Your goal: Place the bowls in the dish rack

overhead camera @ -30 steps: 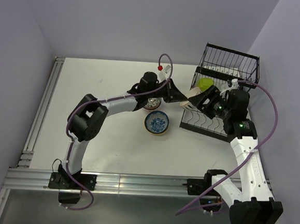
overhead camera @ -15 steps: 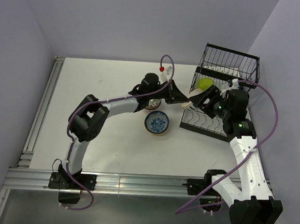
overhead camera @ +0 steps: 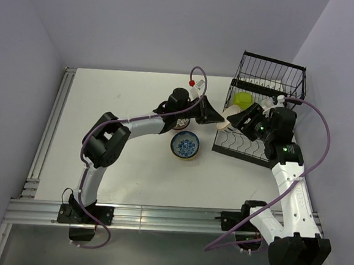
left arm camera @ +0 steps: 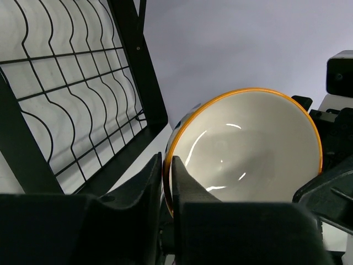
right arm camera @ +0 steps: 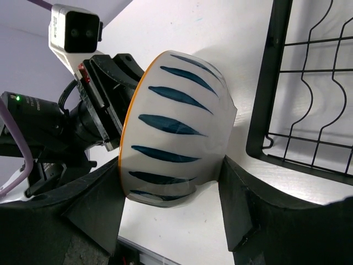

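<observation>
A cream-beige bowl (overhead camera: 226,118) with an orange rim and blue stripes outside hangs in the air at the left edge of the black dish rack (overhead camera: 244,151). My left gripper (left arm camera: 167,161) is shut on its rim (left arm camera: 242,91). My right gripper (right arm camera: 171,161) spans the same bowl (right arm camera: 176,143), one finger against the rim and one against the base. A bright lime-green bowl (overhead camera: 242,99) and a white bowl (overhead camera: 270,103) sit in the rack. A blue-and-white bowl (overhead camera: 184,145) stands on the table. A dark floral bowl (overhead camera: 179,123) lies partly hidden under my left arm.
The rack's tall wire basket (overhead camera: 274,71) stands at the far end by the right wall. Rack wires (left arm camera: 71,99) lie close beside my left gripper. The rack frame (right arm camera: 276,83) is just right of the held bowl. Aluminium rails (overhead camera: 48,128) edge the table on the left.
My left gripper has barely moved, with the cream-beige bowl still between both grippers at the rack's edge. The right arm has shifted only slightly.
</observation>
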`<state>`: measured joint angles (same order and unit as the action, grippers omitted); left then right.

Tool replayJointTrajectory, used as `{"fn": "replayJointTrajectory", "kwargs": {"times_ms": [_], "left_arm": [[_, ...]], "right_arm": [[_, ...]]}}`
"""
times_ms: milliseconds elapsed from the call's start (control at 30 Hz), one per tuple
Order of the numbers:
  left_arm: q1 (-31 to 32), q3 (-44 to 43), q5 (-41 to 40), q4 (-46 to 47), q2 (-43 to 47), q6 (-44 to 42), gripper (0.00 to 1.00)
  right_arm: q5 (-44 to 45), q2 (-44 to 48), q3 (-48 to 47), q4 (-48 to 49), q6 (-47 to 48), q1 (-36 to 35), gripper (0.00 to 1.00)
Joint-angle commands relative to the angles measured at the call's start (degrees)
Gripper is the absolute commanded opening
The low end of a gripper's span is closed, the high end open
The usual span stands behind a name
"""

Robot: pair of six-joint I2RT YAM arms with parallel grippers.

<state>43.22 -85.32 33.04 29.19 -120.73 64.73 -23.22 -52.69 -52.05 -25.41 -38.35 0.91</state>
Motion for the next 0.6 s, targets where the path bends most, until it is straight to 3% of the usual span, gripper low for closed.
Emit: {"fn": "replayJointTrajectory", "kwargs": {"times_ms": [0, 100, 133, 233, 567], "left_arm": [[0.11, -2.31, 0.19, 0.87, -0.21, -0.57, 0.19], [-0.15, -2.75, 0.19, 0.08, -0.47, -0.83, 0.32], [-0.16, -3.01, 0.19, -0.10, -0.47, -0.92, 0.41], [-0.24, -3.27, 0.19, -0.71, -0.47, -1.45, 0.51], [-1.38, -3.01, 0.01, -3.79, 0.66, -3.90, 0.64]], "right_arm": [[0.02, 1.80, -1.56, 3.17, 2.40, 2.43, 0.00], [0.28, 1.62, -1.74, 2.73, 3.63, 3.40, 0.00], [0.37, 1.45, -1.91, 2.56, 3.98, 3.49, 0.00], [1.51, 1.36, -2.09, 1.77, 5.65, 3.75, 0.00], [5.28, 1.45, -1.48, 0.71, 12.76, 3.84, 0.00]]}}
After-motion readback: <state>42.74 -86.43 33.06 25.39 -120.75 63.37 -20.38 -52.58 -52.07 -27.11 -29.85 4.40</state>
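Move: The striped bowl is in the right fingers; the dish rack's middle lies about 12 cm ahead of this hand, 12 cm to its right and 18 cm below. In the rack, the yellow-green bowl stands roughly 20 cm ahead and 8 cm right; the blue bowl is level with the hand, some 17 cm left, 21 cm below. From the left hand, its rim still between the pads, the striped bowl's middle is about 4 cm right, 3 cm back and 3 cm up. The left fingers let go of the striped bowl's rim, opening from nearly shut to over half wide while that hand stays where it is. The right hand keeps its pinch and carries the bowl about 3 cm to the right, sinking some 1 cm towards the dish rack, and rolls not quite 10 degrees, its left side dipping. ##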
